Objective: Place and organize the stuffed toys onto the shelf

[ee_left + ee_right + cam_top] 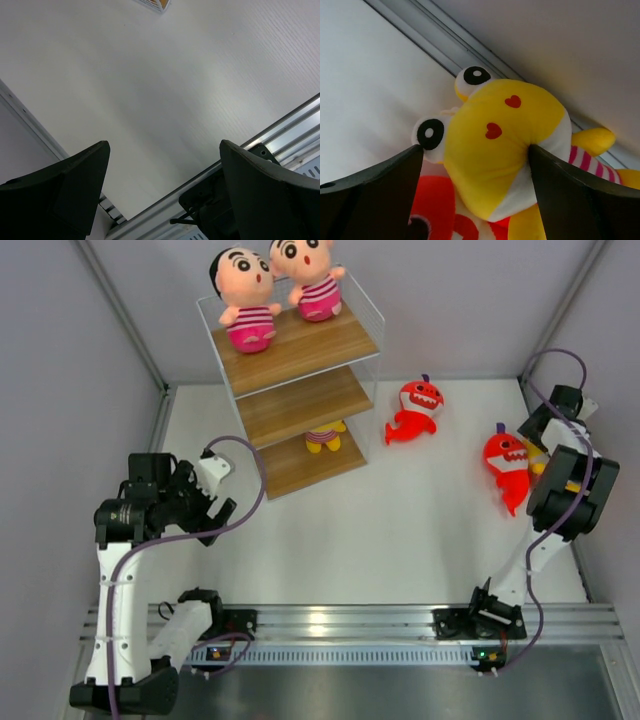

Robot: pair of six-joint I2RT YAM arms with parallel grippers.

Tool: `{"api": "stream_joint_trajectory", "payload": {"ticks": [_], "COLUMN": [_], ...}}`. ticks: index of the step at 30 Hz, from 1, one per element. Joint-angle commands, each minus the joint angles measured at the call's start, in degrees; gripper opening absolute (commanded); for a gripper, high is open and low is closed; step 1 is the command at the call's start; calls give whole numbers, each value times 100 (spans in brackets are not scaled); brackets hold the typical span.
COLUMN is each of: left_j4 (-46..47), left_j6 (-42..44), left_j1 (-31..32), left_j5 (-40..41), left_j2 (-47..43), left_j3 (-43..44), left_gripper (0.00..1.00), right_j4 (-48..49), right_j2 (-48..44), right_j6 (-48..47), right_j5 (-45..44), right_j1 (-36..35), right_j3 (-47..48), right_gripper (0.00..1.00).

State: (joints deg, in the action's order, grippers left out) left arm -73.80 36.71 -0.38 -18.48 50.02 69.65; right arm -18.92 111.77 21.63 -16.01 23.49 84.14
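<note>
The shelf [300,405] stands at the back left. Two boy dolls [248,302] [312,280] sit on its top board, and a yellow doll [324,437] shows under the middle board. One red shark [415,410] lies on the table right of the shelf, another [508,468] further right. My right gripper [476,150] is open astride the head of a second yellow doll [500,145]. One finger dents the head's side; the other is by its eye. This doll lies against the shark [432,200]. My left gripper [165,150] hangs open and empty over bare table.
A grey wall and floor rail [445,45] run close behind the yellow doll. The aluminium base rail [340,625] crosses the near edge between the arm bases. White table [380,530] spreads between the shelf and the arms.
</note>
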Motion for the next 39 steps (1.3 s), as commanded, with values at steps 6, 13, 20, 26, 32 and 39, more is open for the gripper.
{"api": "stream_joint_trajectory", "payload": {"ticks": [6, 13, 20, 26, 32, 39], "left_j4": [-12, -3, 6, -3, -3, -3], "left_j6": [-146, -129, -94, -67, -41, -41], "left_j1": [3, 3, 3, 3, 3, 3], "left_j5": [38, -173, -701, -648, -920, -1245], "left_j2": [25, 175, 201, 140, 34, -53], "left_j3": [304, 347, 436, 278, 172, 233], "left_gripper": [98, 97, 97, 97, 97, 98], "right_j4": [502, 1012, 1839, 1996, 1910, 2836], "right_j2": [48, -1337, -3221, -4425, -5516, -5429], "right_j6": [105, 193, -228, -449, -772, -1575], "right_j5": [54, -78, -570, -238, 503, 1044], "right_j1": [77, 68, -546, -1688, -3927, -7328], "right_j3": [-98, -678, -1225, -1347, -1813, -2085], "right_gripper": [23, 0, 0, 0, 0, 0]}}
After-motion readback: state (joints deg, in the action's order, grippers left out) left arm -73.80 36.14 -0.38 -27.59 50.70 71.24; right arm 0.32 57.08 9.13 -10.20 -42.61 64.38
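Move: The yellow toy with the striped body lies between and under the open right fingers, its middle some 3 cm back, 3 cm to the right and 4 cm below. About 12 cm to the left of it, level with it, lies the near red shark; the shelf rack's middle is roughly 64 cm to the right hand's left, neither farther out nor nearer, 15 cm higher. From the left hand the yellow toy is about 80 cm to the right, 24 cm ahead, 18 cm lower. Sink the right gripper a last 1.5 cm over the yellow toy, shut the fingers almost fully to pinch the cloth of its head, then lift it more than 30 cm and carry it about 45 cm left and somewhat back towards the shelf. Tip the fingers up to about level and swing them counter-clockwise to face the rack. Let the open left hand drift slightly right. ##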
